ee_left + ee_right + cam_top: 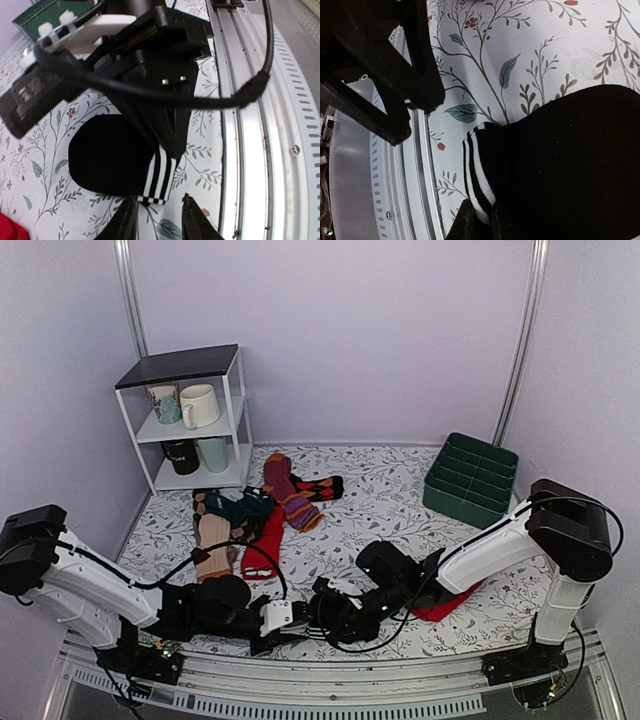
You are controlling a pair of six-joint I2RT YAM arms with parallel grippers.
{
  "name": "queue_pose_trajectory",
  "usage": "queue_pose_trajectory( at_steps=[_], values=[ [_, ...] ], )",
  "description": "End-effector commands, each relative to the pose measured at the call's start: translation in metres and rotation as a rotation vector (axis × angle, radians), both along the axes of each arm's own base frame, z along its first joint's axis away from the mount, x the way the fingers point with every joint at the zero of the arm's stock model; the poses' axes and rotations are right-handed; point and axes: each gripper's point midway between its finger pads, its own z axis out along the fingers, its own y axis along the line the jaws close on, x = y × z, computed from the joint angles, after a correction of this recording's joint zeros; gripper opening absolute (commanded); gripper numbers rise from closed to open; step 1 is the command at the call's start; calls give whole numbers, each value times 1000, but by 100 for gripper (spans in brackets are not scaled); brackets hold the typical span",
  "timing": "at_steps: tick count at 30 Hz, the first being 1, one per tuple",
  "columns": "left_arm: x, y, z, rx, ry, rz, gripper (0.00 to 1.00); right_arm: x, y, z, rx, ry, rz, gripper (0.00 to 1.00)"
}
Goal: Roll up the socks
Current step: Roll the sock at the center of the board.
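The black socks point(102, 160) lie bunched on the floral tablecloth near the table's front edge, and their white-striped cuff point(159, 176) points toward the rail. My right gripper point(482, 225) is shut on that cuff point(479, 187), with the rest of the socks point(565, 170) spreading away to its right. My left gripper point(157, 222) is open, its two fingertips just short of the cuff's end with nothing between them. In the top view, the left gripper point(298, 623) and the right gripper point(322, 612) meet nose to nose, and the socks are mostly hidden beneath them.
A metal rail point(250, 165) runs along the near table edge beside the socks. A red sock point(447, 602) lies under the right arm. A pile of coloured socks point(262, 512) sits mid-left, a white shelf with mugs point(190, 420) back left, and a green bin point(470, 480) back right.
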Motion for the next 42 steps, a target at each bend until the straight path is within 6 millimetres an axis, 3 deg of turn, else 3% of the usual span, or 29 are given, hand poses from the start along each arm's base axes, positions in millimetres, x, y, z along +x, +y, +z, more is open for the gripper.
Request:
queue_pose_trajectory(
  at_steps=[1,7,16,26,30,34,38,42],
  values=[
    [4,-19,9,-18,-115,-55,34,-32,-57,-62,-328,170,-6,5],
    [-5,-22,-17,76,-73,-109,34,-30,-58,-63,-329,173,-8,5],
    [7,-21,-25,88,-115,-36,34,-30,-57,-63,-329,180,-7,5],
    [2,-18,-47,149,-106,-39,32,-29,-57,-64,-335,198,-8,5],
    [5,-21,-49,146,-105,-15,25,-30,-57,-64,-337,204,-2,5],
    [4,-18,-56,169,-87,-10,0,-31,-56,-62,-329,207,4,5],
    [0,-16,-59,187,-56,-13,0,-27,-51,-59,-308,198,0,6],
    [-10,-13,-66,220,35,-30,0,-11,-33,-45,-215,129,-34,16]
  ],
)
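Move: The striped cuff of the black sock is already pinched in the right fingers, its middle about 2 cm to their left and at their height. From the left hand the cuff lies about 1 cm ahead, 3 cm to the right and 4 cm below. The sock's black body spreads some 6 cm beyond the cuff. One red sock is about 19 cm ahead and 7 cm left of the left hand, another roughly 7 cm ahead and 25 cm right of it. The striped cuff, kept pinched near the table by the almost still right hand, is what the left hand comes down on: slightly open, it goes down about 4 cm and about 2.5 cm right, easing a touch forward. Its fingers then close fully, pinching the cuff just left of the right fingertips. ##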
